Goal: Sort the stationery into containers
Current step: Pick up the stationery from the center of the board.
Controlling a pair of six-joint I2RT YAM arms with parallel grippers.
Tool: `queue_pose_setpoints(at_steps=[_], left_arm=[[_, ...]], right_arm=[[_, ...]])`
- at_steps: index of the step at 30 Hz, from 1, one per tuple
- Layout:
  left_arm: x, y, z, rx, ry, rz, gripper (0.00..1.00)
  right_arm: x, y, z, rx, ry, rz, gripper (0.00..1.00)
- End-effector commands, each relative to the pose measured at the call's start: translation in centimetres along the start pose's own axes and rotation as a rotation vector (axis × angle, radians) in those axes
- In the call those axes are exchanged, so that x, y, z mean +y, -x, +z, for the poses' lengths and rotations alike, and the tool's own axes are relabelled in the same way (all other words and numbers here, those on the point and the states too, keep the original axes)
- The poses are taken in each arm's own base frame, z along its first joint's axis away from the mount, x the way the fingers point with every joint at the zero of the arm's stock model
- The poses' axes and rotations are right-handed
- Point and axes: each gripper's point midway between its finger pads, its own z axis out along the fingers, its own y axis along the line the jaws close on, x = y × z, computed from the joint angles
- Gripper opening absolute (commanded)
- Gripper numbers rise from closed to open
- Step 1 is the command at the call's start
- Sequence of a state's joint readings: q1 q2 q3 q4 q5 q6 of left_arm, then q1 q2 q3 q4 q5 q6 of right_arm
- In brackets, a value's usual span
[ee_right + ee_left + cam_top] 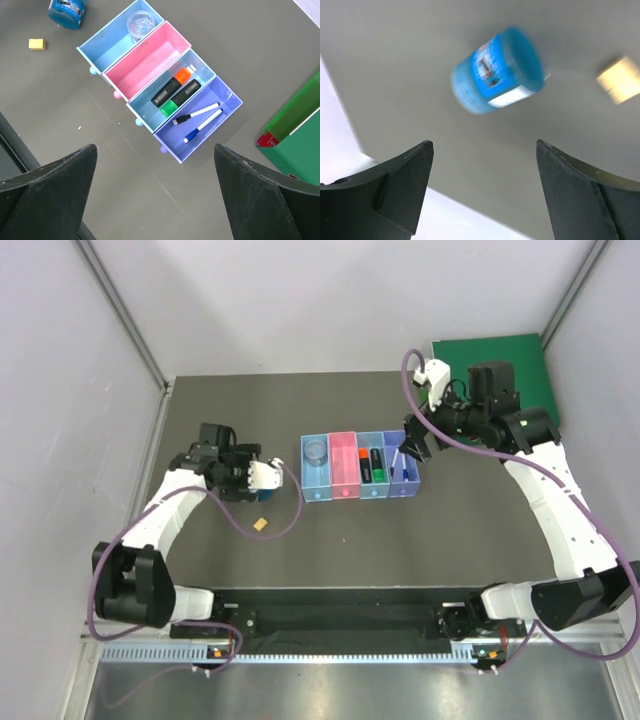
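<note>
The four joined containers (pixel 343 478) lie mid-table. In the right wrist view the first light blue bin (pixel 107 47) holds a clear round pot (pixel 141 24). The pink bin (pixel 145 62) is bare. The other light blue bin (pixel 142 109) holds the orange-capped (pixel 172 85) and green-capped (pixel 181 97) highlighters. The purple bin (pixel 212 131) holds two white pens (pixel 197 114). A blue tin (pixel 495 70), blurred, and a tiny yellow block (pixel 620 80) rest on the table left of the bins. My left gripper (pixel 484 145) hangs open just short of the tin. My right gripper (pixel 155 150) is open and empty above the bins.
A large green binder (pixel 495 365) lies at the back right corner, behind the right arm. White walls enclose the dark table (pixel 420 550) on three sides. The left table edge shows close behind my left fingers (pixel 405 185).
</note>
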State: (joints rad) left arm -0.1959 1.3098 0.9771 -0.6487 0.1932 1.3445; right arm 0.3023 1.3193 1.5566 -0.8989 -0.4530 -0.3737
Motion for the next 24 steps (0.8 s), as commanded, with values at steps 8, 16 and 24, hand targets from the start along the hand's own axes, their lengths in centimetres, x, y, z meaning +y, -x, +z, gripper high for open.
queue_pose_setpoints(at_steps=[8,16,24], left_arm=[[2.5,1.2,1.4,-0.311,-0.161,0.677,0.89],[0.6,0.5,3.8,-0.366,-0.278,0.812,0.9],[1.9,0.0,5.5,-0.375,-0.269,0.889,0.9]], right_arm=[[-0.4,-0.5,-0.4,0.003,-0.023,-0.001,1.0],[-0.5,-1.3,-0.1,0.022,-0.023,0.002,1.0],[-0.5,-1.9,0.5,0.043,-0.013,0.02,1.0]])
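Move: The blue jar, lying on its side, is about 2 cm farther out than the left hand, some 4 cm to its right and roughly 9 cm below. The yellow eraser lies about 9 cm back and 3 cm to the right of this hand; the near blue compartment of the container row is about 19 cm to the right and 6 cm farther out. From the right hand the jar lies about 35 cm left, 3 cm ahead and 27 cm below. Still clear of everything, the left hand closes in on the blue jar. It first swings forward some 3.5 cm, a little leftward and back again, then eases back and sinks about 5 cm, turning nearly 30 degrees clockwise while its fingers tip steeper and stay wide open. The empty right hand settles about 2.5 cm lower, open. ##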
